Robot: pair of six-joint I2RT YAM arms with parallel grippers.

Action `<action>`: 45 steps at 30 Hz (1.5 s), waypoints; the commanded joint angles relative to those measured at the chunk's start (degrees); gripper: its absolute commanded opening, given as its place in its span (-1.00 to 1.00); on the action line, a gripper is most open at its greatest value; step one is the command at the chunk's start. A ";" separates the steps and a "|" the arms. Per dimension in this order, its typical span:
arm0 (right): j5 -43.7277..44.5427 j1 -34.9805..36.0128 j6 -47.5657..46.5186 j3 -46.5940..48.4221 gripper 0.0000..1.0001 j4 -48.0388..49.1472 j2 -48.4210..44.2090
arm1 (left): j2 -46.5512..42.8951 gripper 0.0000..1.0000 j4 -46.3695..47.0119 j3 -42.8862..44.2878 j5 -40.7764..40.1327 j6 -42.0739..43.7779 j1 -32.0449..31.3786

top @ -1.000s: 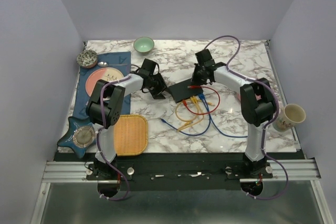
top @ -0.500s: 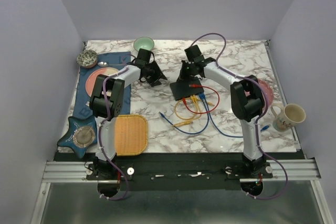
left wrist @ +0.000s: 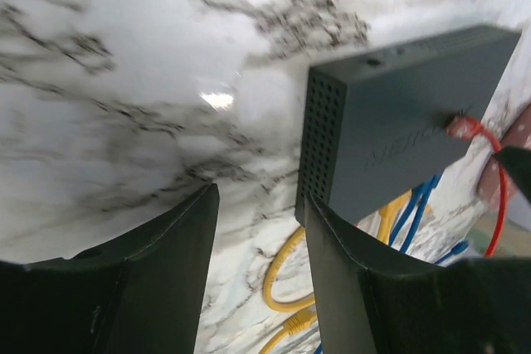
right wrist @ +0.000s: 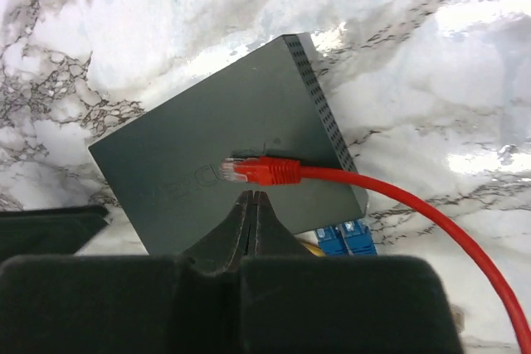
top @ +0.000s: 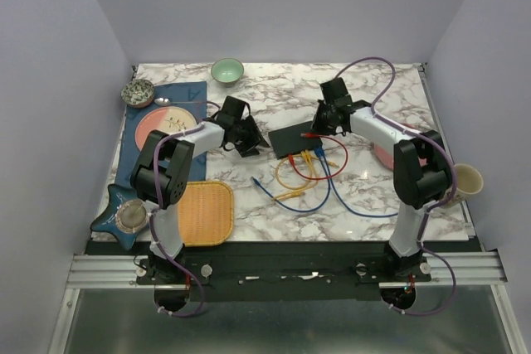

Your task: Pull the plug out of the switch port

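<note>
The black switch box [top: 292,140] lies mid-table, its port edge facing the near side. Blue plugs [right wrist: 343,238] and yellow cables [top: 305,159] sit at that edge. A red plug [right wrist: 261,172] lies loose on top of the box, its red cable [right wrist: 431,230] trailing right. My right gripper [right wrist: 253,196] is shut and empty, its tips just short of the red plug; it hovers at the box's right end [top: 320,128]. My left gripper [left wrist: 257,213] is open beside the box's left end [left wrist: 398,130], with marble between the fingers.
Loose blue, yellow and red cables [top: 307,184] spread in front of the box. An orange woven tray [top: 206,213], a pink plate [top: 162,126] on a blue mat, a green bowl [top: 226,70], a patterned bowl [top: 138,92] and a mug [top: 463,181] ring the workspace.
My right gripper swung left over the box and is now back at its right end. My left gripper drew away toward the far side, then returned beside the box's left end.
</note>
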 commanded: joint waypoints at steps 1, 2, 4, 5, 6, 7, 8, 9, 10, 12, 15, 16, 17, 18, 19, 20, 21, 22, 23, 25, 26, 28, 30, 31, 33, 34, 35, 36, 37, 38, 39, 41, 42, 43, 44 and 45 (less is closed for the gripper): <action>3.42 -2.48 1.35 -4.61 -0.99 1.53 -1.19 | -0.53 0.20 1.74 -2.91 0.21 -0.53 -2.85; 3.59 -2.75 1.35 -5.14 -0.99 1.53 -1.10 | -0.18 0.20 2.09 -3.79 0.56 -0.80 -3.11; 4.03 -3.45 1.35 -6.98 -0.99 1.71 -0.67 | 0.53 0.21 3.58 -4.67 1.43 -1.50 -3.38; 4.21 -3.71 1.52 -7.60 -0.99 1.71 -0.49 | 0.88 0.21 3.76 -5.20 1.70 -1.68 -3.47; 4.21 -3.89 1.70 -8.31 -0.99 1.88 -0.40 | 1.58 0.21 3.94 -5.20 1.88 -1.77 -3.47; 4.12 -4.24 1.70 -8.75 -0.99 2.15 0.04 | 2.02 0.21 4.11 -5.20 2.23 -1.77 -3.47; 4.12 -4.33 1.70 -9.62 -0.99 2.32 0.30 | 2.72 0.21 4.12 -4.94 2.40 -1.77 -3.47; 3.95 -4.42 1.52 -9.80 -0.99 2.24 0.74 | 3.16 0.21 4.03 -4.76 2.58 -1.85 -3.47; 3.51 -4.51 1.44 -9.89 -0.99 2.32 1.79 | 3.52 0.21 4.03 -4.50 2.93 -1.94 -3.47; 1.50 -4.42 1.26 -10.33 -0.99 2.59 2.76 | 4.57 0.21 3.77 -3.53 3.55 -1.94 -3.38; -2.88 -3.98 1.26 -11.30 -0.99 4.25 3.99 | 5.01 0.21 3.33 -2.83 3.72 -1.77 -3.12; -3.08 -3.11 1.35 -11.30 -0.99 4.78 3.82 | 4.93 0.21 3.41 -2.74 3.81 -1.85 -2.85; -3.43 -2.49 1.26 -11.30 -0.99 4.96 3.91 | 4.93 0.21 3.41 -2.65 3.81 -1.85 -2.33; -3.87 -1.88 1.17 -10.52 -0.99 4.96 4.08 | 4.93 0.21 3.41 -2.65 3.81 -1.85 -2.06; -4.66 -0.57 1.08 -10.16 -0.99 5.05 4.26 | 4.84 0.21 3.41 -2.65 3.81 -1.85 -1.71; -5.10 0.14 1.08 -9.64 -0.99 4.96 4.35 | 4.75 0.21 3.33 -2.57 3.81 -2.03 -1.01; -5.63 0.85 1.26 -9.02 -0.99 4.96 4.87 | 4.75 0.21 3.32 -2.39 3.99 -2.03 -0.57; -6.68 2.16 1.26 -7.62 -0.99 4.88 5.22 | 4.84 0.21 3.24 -2.30 3.99 -1.94 -0.22; -7.04 2.78 1.35 -6.83 -0.99 4.79 5.49 | 4.84 0.22 3.06 -1.78 3.90 -1.85 0.13; -8.79 4.01 1.87 -4.11 -0.99 4.61 6.62 | 5.28 0.22 2.62 -1.07 3.55 -1.42 1.01; -9.32 4.28 1.96 -3.14 -0.99 4.44 7.15 | 5.63 0.22 2.36 -0.03 3.46 -1.33 1.36; -10.81 5.24 2.31 -0.94 -0.99 3.74 8.47 | 6.68 0.22 1.83 1.03 3.64 -1.06 2.42; -11.87 5.95 2.40 1.96 -0.99 3.47 9.09 | 7.73 0.22 1.74 2.44 3.55 -0.98 3.12; -12.92 6.74 2.23 2.75 -0.99 3.12 9.44 | 8.09 0.22 1.39 3.14 3.64 -0.89 3.65; -13.54 7.62 1.88 4.77 -0.98 2.59 10.15 | 9.83 0.22 0.60 5.77 3.90 -0.45 3.92; -13.63 8.06 1.70 5.13 -0.97 2.42 10.32 | 10.46 0.22 -0.62 6.83 3.81 -0.19 4.00; -13.37 8.06 1.52 5.22 -0.97 2.33 9.97 | 10.72 0.22 -0.98 8.06 3.90 -0.10 4.00; -12.93 8.06 1.17 4.70 -0.96 2.24 9.45 | 10.81 0.22 -1.16 8.42 3.64 0.08 4.00; -10.23 8.06 1.08 4.26 -0.96 1.63 8.66 | 10.38 0.22 -1.42 8.42 3.29 0.08 4.00; -8.38 8.06 0.73 3.82 -0.94 1.45 7.26 | 9.77 0.22 -1.60 8.25 2.68 0.34 3.92; -6.53 8.06 -0.49 3.12 -0.86 1.45 4.11 | 8.28 0.22 -1.77 8.25 0.93 1.13 4.00; -1.34 8.06 -1.98 1.62 -0.70 1.45 0.41 | 6.52 0.22 -3.09 8.16 -1.27 2.01 4.09; -0.55 8.06 -3.65 1.36 -0.48 1.45 -2.91 | 4.77 0.23 -3.35 8.07 -2.76 2.27 4.09; 3.03 8.06 -4.27 0.66 -0.36 1.45 -4.34 | 3.88 0.25 -3.53 7.90 -3.56 2.62 4.18; 4.02 8.06 -4.89 0.30 -0.25 1.45 -5.66 | 3.17 0.25 -3.44 7.63 -3.92 2.80 4.18; 4.64 8.06 -5.85 -0.13 -0.03 1.45 -6.98 | 1.95 0.25 -3.53 7.54 -4.18 2.98 4.09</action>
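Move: The switch lies flat between the hands. Its middle is about 5 cm left of the right hand, 1 cm back and some 5 cm below; from the left hand it is about 9 cm to the right, 2 cm ahead and 3 cm down. The loose red plug on its top is about 2 cm left of the right hand, level with it. The blue plugs are roughly 5 cm back of the right hand, the plugged-in red one 3 cm back and 9 cm right of the left. The switch is shunted left and turned between the hands: the right, fingers shut, goes right and down about 5 cm past its right end, then sweeps left some 10 cm against that end, while the left hand edges back and right beside the left end, then travels forward and a little left. Finally the right lifts, draws back slightly and begins to open. ##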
